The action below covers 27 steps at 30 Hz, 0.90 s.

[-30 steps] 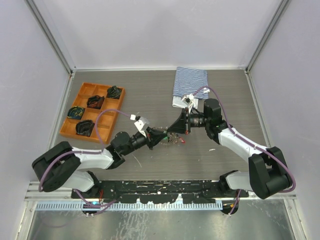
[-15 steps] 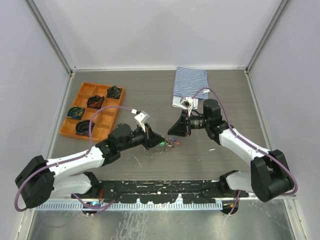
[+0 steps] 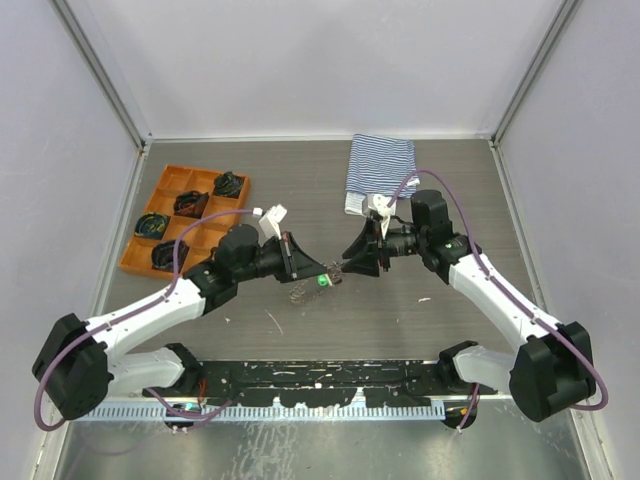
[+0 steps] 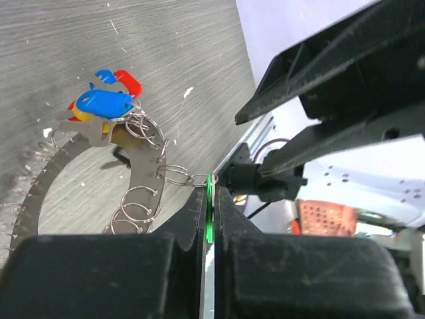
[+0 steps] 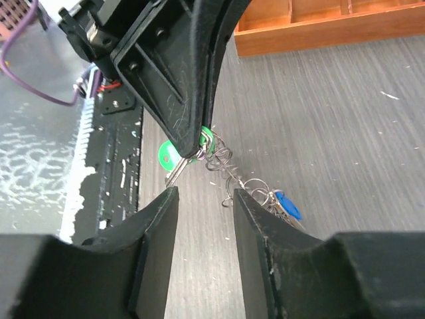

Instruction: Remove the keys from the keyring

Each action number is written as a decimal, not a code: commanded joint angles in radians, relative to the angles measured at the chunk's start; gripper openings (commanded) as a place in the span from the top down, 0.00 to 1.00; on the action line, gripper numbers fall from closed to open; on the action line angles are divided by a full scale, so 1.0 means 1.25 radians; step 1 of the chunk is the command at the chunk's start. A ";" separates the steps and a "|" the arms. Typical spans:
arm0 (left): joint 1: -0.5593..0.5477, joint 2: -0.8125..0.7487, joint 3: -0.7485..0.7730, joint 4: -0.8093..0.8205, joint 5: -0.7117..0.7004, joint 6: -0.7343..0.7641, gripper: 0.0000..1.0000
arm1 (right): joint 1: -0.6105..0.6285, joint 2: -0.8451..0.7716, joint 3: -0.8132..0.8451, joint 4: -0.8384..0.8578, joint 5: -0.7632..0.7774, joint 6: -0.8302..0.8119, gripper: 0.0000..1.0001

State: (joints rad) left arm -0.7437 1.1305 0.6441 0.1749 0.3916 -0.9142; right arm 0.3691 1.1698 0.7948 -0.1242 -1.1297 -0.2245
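Observation:
My left gripper (image 3: 322, 274) is shut on the green key (image 3: 322, 282), which sits edge-on between its fingers in the left wrist view (image 4: 209, 206). The keyring (image 4: 141, 193), a chain of small metal rings, hangs from that key down to the table. The blue key (image 4: 101, 103), a red key (image 4: 127, 81) and a yellow one are bunched at its far end. My right gripper (image 3: 352, 266) is open and empty, just right of the left one. In the right wrist view the green key (image 5: 169, 157) and the ring chain (image 5: 229, 169) lie beyond my open right gripper (image 5: 204, 199).
An orange tray (image 3: 218, 243) with dark bundles stands at the back left and shows at the top of the right wrist view (image 5: 332, 26). A striped blue-white cloth (image 3: 381, 165) lies at the back, behind the right arm.
My left arm has stretched out and risen with the green key in its grip, lifting one end of the chain. My right gripper has drawn back slightly and is opening.

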 commanded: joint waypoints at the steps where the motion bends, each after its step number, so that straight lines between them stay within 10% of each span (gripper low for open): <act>1: 0.010 0.031 0.072 -0.001 0.001 -0.191 1.00 | 0.013 -0.039 0.073 -0.133 0.048 -0.228 0.54; 14: 0.040 0.147 0.295 -0.322 -0.184 -0.546 1.00 | 0.036 -0.024 0.277 -0.458 0.174 -0.742 0.28; 27: 0.042 0.253 0.361 -0.250 -0.158 -0.659 1.00 | 0.096 -0.021 0.257 -0.300 0.359 -0.651 0.31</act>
State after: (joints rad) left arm -0.6922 1.4502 1.0275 -0.2153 0.1864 -1.6833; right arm 0.4660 1.1503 1.1110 -0.6113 -0.7559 -1.0771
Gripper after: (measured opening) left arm 0.018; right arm 0.704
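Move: The left gripper still holds the green key, right at its fingertips and about 1 cm back. From that hand, the metal key plate with its rings hangs roughly 3 cm ahead, 3 cm to the left and 9 cm lower, the blue key about 6 cm ahead, 1 cm to the right and 6 cm lower. From the half-open, empty right gripper, the green key lies some 5 cm left, 2 cm back and about 1 cm lower. Keep the left gripper shut on the green key and carry it forward about 9 cm, bobbing up a couple of centimetres on the way, while rolling the wrist some 50 degrees so the hand's top leans forward and the fingertips dip. Meanwhile lift the right gripper about 4 cm and bring it as far forward, rolling it the opposite way and spreading its fingers wider, empty beside the key. ##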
